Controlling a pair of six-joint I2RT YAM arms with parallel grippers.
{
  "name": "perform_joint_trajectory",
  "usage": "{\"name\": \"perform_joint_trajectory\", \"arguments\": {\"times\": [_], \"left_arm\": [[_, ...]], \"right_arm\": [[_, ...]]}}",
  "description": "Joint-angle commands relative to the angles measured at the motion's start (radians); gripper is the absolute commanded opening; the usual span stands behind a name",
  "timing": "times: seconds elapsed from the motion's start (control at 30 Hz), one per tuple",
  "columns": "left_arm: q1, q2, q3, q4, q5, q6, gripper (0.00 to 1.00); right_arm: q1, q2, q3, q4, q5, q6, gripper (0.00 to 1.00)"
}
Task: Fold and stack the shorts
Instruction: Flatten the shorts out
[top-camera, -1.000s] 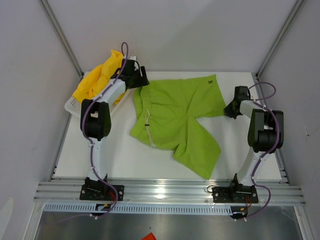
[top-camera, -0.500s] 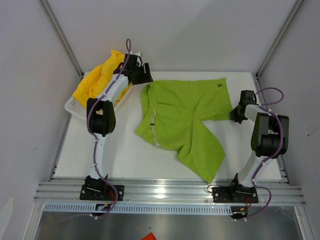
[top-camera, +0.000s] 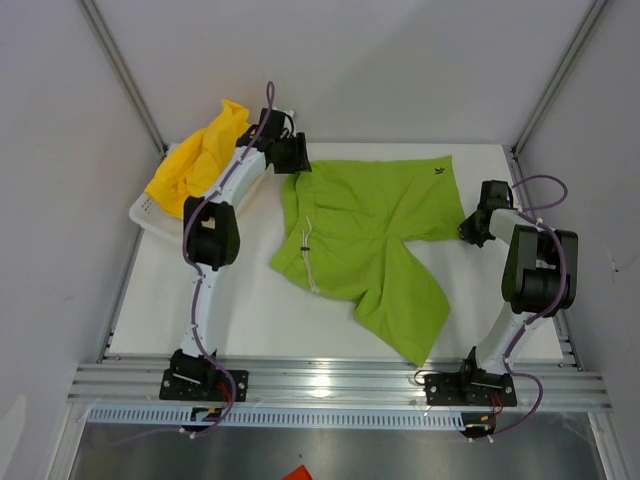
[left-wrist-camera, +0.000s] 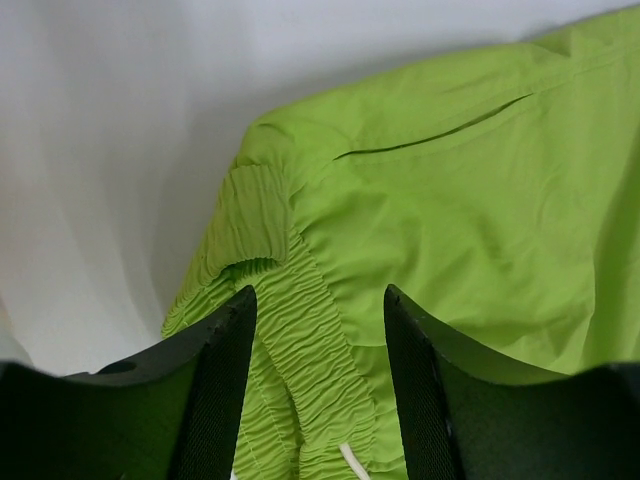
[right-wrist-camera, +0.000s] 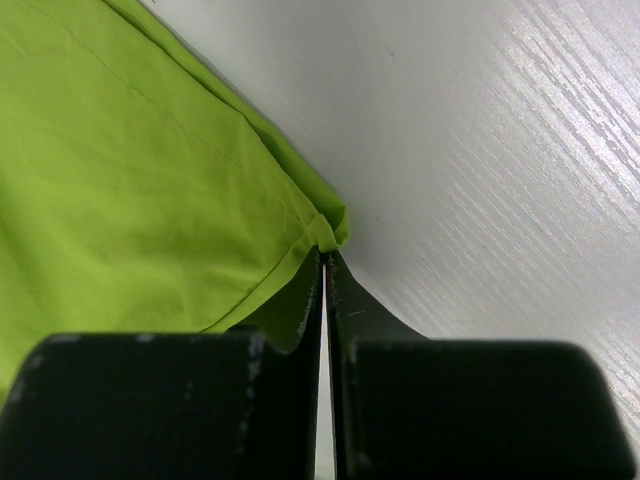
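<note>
The lime green shorts (top-camera: 365, 240) lie spread on the white table, waistband to the left, one leg towards the front. My left gripper (top-camera: 295, 155) hovers over the far waistband corner. In the left wrist view it (left-wrist-camera: 318, 292) stands open, with the ruched waistband (left-wrist-camera: 310, 340) and white drawstring (left-wrist-camera: 352, 462) between its fingers and a gap on each side. My right gripper (top-camera: 470, 228) is at the right leg's hem; in its wrist view it (right-wrist-camera: 325, 252) is shut on the hem corner of the green shorts (right-wrist-camera: 150, 180). The yellow shorts (top-camera: 195, 160) are heaped in the basket.
A white mesh basket (top-camera: 145, 208) sits at the table's far left corner under the yellow shorts. Bare table (top-camera: 240, 300) lies in front of the green shorts. Grey walls and metal frame posts enclose the table on three sides.
The right gripper pulled the right leg's hem to the right, shifting the green shorts. The left gripper moved right to the waistband corner, and its jaws have narrowed.
</note>
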Motion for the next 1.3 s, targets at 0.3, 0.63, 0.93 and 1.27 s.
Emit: {"name": "perform_joint_trajectory", "arguments": {"times": [0.3,0.63,0.93,1.27], "left_arm": [[0.017,0.104,0.143,-0.05,-0.01,-0.017,0.55],[0.04,0.137,0.14,0.025,0.014,-0.057,0.35],[0.06,0.127,0.108,0.102,-0.001,-0.111,0.0],[0.155,0.068,0.029,0.2,0.163,-0.251,0.0]], "right_arm": [[0.004,-0.06,-0.009,0.027,-0.003,0.002,0.0],[0.005,-0.066,-0.015,0.034,-0.01,0.001,0.0],[0.005,-0.077,-0.044,0.039,-0.018,0.013,0.0],[-0.025,-0.124,-0.109,0.024,0.023,0.007,0.0]]}}
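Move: Below the half-open left fingers, the waistband corner of the green shorts sits about 5 cm down, some 2 cm farther out and 2 cm left. From that hand, the white drawstring is roughly 18 cm back and 1 cm left; the yellow cloth is about 24 cm left and 3 cm ahead. The right hand already pinches a leg-hem corner; from it the waistband corner is some 18 cm ahead, 45 cm left and 3 cm higher. Sinking nearly 5 cm onto the waistband corner while easing forward and left, the left hand shuts its fingers and pinches the fold. Closed, it goes on about 2 cm forward and slightly left, rolling some 10 degrees left side down. The right hand keeps its pinch on the leg hem and late on draws back about 2 cm. ##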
